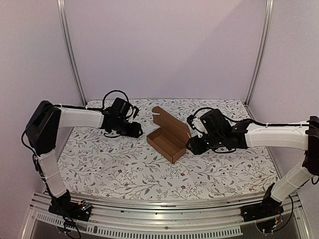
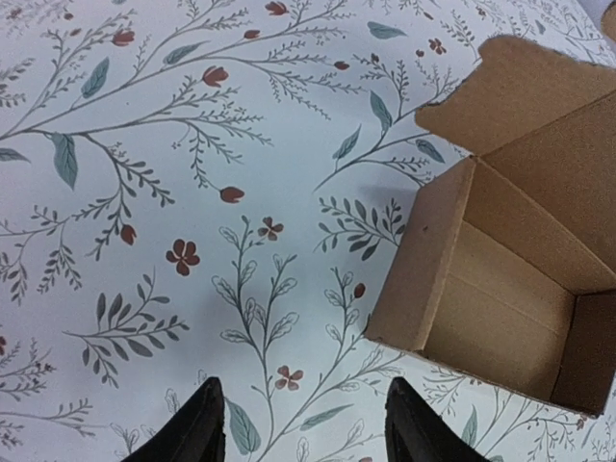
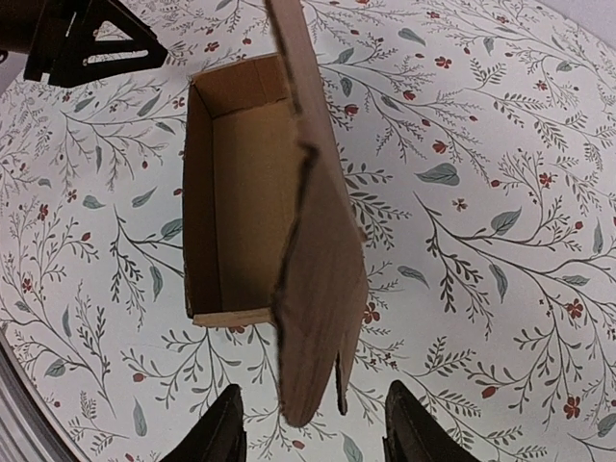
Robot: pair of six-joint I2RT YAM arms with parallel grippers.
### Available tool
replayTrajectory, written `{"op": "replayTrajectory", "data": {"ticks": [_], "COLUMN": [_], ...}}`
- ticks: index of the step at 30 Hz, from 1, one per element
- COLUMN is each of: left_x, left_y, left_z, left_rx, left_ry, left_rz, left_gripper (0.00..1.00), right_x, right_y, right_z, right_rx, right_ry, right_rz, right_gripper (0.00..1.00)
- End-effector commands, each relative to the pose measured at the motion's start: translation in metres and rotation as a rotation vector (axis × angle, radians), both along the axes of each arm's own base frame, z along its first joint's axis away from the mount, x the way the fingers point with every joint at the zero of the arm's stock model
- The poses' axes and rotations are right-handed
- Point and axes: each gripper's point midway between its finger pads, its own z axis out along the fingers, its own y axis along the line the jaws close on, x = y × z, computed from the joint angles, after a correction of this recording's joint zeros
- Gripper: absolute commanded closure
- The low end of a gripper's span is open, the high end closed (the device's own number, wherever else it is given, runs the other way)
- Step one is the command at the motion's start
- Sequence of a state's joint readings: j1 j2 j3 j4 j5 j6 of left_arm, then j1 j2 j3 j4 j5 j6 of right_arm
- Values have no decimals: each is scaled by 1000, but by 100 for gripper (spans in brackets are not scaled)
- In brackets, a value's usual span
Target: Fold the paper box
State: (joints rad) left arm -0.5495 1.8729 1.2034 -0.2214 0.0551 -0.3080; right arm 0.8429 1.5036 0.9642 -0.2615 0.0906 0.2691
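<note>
The paper box (image 1: 164, 143) is a small brown carton lying open in the middle of the table, its lid (image 1: 172, 123) standing up along the far-right side. My left gripper (image 1: 140, 131) hangs just left of the box, open and empty; in the left wrist view its fingers (image 2: 206, 423) straddle bare cloth, with the box (image 2: 500, 289) at the upper right. My right gripper (image 1: 189, 145) is at the box's right end, also open. In the right wrist view the lid's (image 3: 322, 289) end flap hangs between the open fingers (image 3: 223, 428) without touching them, and the box's hollow (image 3: 241, 192) lies beyond.
A floral cloth (image 1: 114, 164) covers the table. Metal frame posts (image 1: 72, 55) (image 1: 259, 55) and pale walls close off the back and sides. An aluminium rail (image 1: 159, 211) runs along the near edge. The left gripper (image 3: 87, 43) shows at the top left of the right wrist view.
</note>
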Motion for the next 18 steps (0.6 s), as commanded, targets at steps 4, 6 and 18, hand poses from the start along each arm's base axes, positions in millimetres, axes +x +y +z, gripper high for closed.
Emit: {"op": "replayTrajectory", "data": {"ticks": [4, 6, 18], "left_x": [-18, -21, -30], "left_y": [1, 2, 7], "left_z": [17, 18, 15], "left_rx": [-105, -104, -82], "left_ry": [15, 12, 15], "left_rz": [28, 30, 29], "left_gripper": [44, 44, 44], "right_x": [15, 17, 14], "right_y": [6, 6, 4], "right_z": [0, 0, -7], "right_rx": [-19, -23, -55], "right_ry": [-28, -32, -26], "right_rz": [26, 25, 46], "right_gripper": [62, 66, 100]}}
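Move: Between the half-open fingers of my right hand is the box lid's near end flap, only about 1 cm ahead and 1 cm to the left, level with the pads. The raised lid's middle is some 12 cm ahead, 7 cm left and slightly lower; the tray lies about 8 cm ahead, 10 cm left and 10 cm below. From my left hand, that flap is roughly 11 cm back, 21 cm right and 6 cm higher. I shut my right fingers fully from half open onto the small tab of the lid's near end flap, seeming to pinch its edge, while easing only about 1 cm forward and down. Meanwhile I draw my half-open left hand back about 2.5 cm beside the tray, without touching the box, its left side dipping slightly. ##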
